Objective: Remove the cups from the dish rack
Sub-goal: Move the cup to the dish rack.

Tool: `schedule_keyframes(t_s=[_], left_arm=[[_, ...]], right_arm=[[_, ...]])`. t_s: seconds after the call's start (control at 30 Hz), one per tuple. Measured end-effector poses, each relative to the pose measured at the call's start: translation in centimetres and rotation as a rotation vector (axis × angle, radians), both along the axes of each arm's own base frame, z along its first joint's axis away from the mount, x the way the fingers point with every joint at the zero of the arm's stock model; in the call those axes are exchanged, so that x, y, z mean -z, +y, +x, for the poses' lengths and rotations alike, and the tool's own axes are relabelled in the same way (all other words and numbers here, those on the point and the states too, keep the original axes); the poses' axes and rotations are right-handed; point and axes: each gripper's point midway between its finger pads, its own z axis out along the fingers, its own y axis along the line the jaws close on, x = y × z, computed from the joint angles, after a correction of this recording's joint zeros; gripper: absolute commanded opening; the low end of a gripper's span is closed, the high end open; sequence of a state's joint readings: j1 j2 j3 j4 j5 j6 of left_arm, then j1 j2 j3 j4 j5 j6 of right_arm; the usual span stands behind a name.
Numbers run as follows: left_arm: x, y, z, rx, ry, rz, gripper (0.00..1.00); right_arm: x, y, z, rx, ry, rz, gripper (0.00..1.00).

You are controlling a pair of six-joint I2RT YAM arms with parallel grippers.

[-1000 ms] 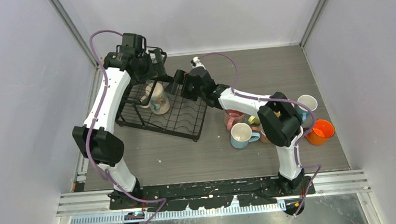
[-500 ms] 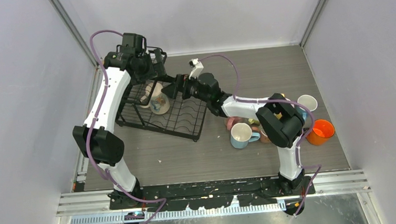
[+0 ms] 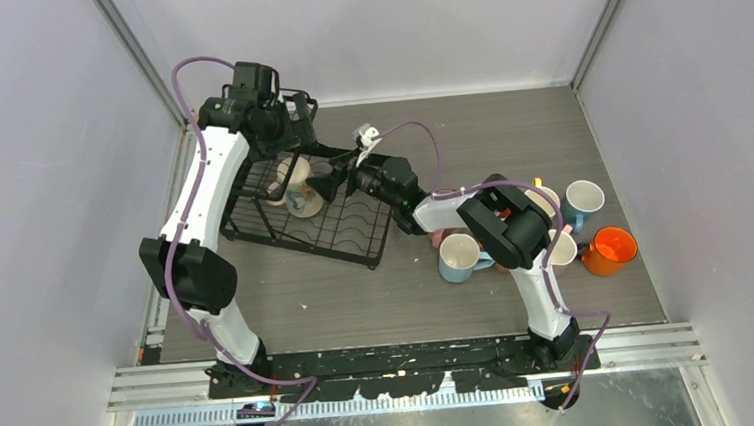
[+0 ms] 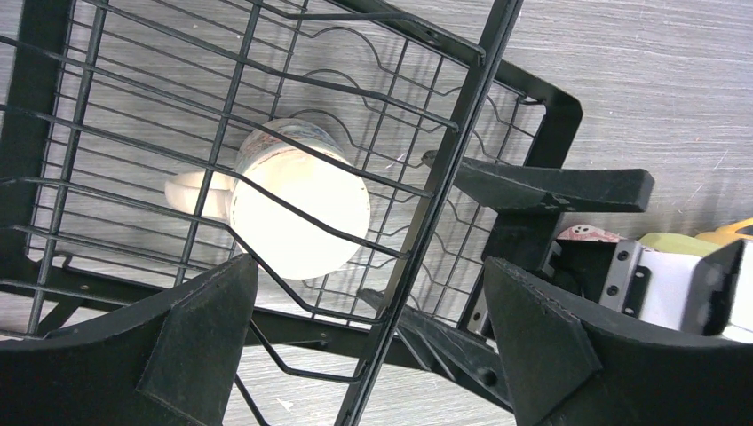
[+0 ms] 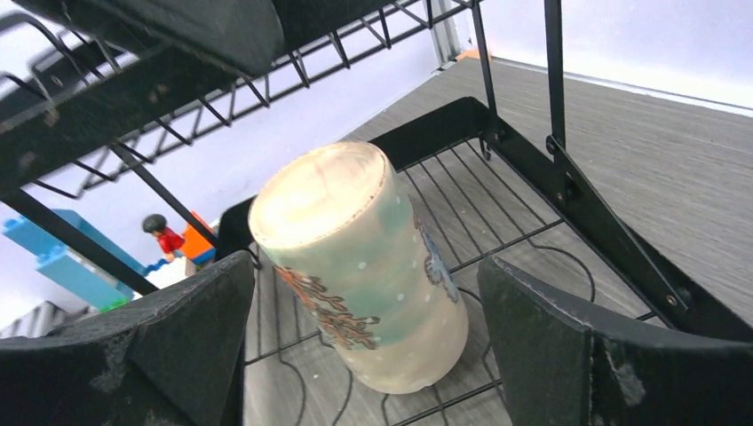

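Observation:
The black wire dish rack (image 3: 355, 237) stands at the left of the table. In it one beige cup (image 3: 300, 194) with a green and orange pattern leans base-up. My right gripper (image 3: 327, 182) reaches into the rack from the right, open, with the cup (image 5: 373, 275) just ahead of its spread fingers (image 5: 178, 346) and apart from both. My left gripper (image 3: 299, 130) hovers open over the rack's far edge and holds nothing. Through the rack wires (image 4: 444, 177) the left wrist view shows the cup (image 4: 297, 209) below, its handle to the left.
Several cups stand on the table at the right: a light blue one (image 3: 459, 257), an orange one (image 3: 611, 249), a white one (image 3: 585, 198) and a pink one (image 3: 442, 237) partly under the right arm. Walls close in the table on three sides.
My right gripper has turned beside the cup, and its elbow has shifted left. The left arm and the cup have stayed put.

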State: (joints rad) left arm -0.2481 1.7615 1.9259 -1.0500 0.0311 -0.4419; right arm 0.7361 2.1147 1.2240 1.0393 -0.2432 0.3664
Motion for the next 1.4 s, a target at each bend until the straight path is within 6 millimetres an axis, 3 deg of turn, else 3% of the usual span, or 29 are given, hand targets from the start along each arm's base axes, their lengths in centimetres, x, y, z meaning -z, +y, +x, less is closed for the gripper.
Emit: schedule_keyframes(t_s=[0.23,0.63,1.0,1.4], left_arm=[[0.1,0.0,0.1,0.0,0.004,0.002,1.0],[0.5,0.1,0.1,-0.003,0.02,0.009,1.0],[0.7,0.1,0.3,-0.006,0.028,0.016,1.0],[1.1,0.3,0.3,-0.008,0.044,0.023,1.0]], right_arm=[[1.7,0.7,0.3,-0.003,-0.076,-0.05,1.0],[-2.3,3.0,0.0,-0.041,-0.228,-0.035,1.0],[0.9,4.3,0.2,-0.065,-0.227,-0.099,1.0],[1.0,5.8,1.0,-0.06,-0.258,-0.102,1.0]])
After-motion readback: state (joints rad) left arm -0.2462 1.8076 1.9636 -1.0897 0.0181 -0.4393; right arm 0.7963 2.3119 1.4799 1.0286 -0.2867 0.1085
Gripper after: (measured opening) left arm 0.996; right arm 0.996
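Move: The cup stands upside down in the lower rack, its middle about 6 cm to the right hand's left, 2 cm ahead and 5 cm lower. The upper shelf is centred roughly 13 cm left of that hand, 4 cm ahead and 5 cm higher; the lower tray's middle lies some 3 cm left, 1 cm ahead and 10 cm below. From the left hand, the cup is about 12 cm below, 1 cm ahead and 1 cm left. Leftward, about 6 cm, the right hand works in under the edge of the upper shelf towards the cup, bobbing down and up by some 2 cm twice and ending about 1 cm lower. The wrist rolls some 15 degrees, bringing the wide-open fingers level on either side of the cup's upturned base; they don't close. ##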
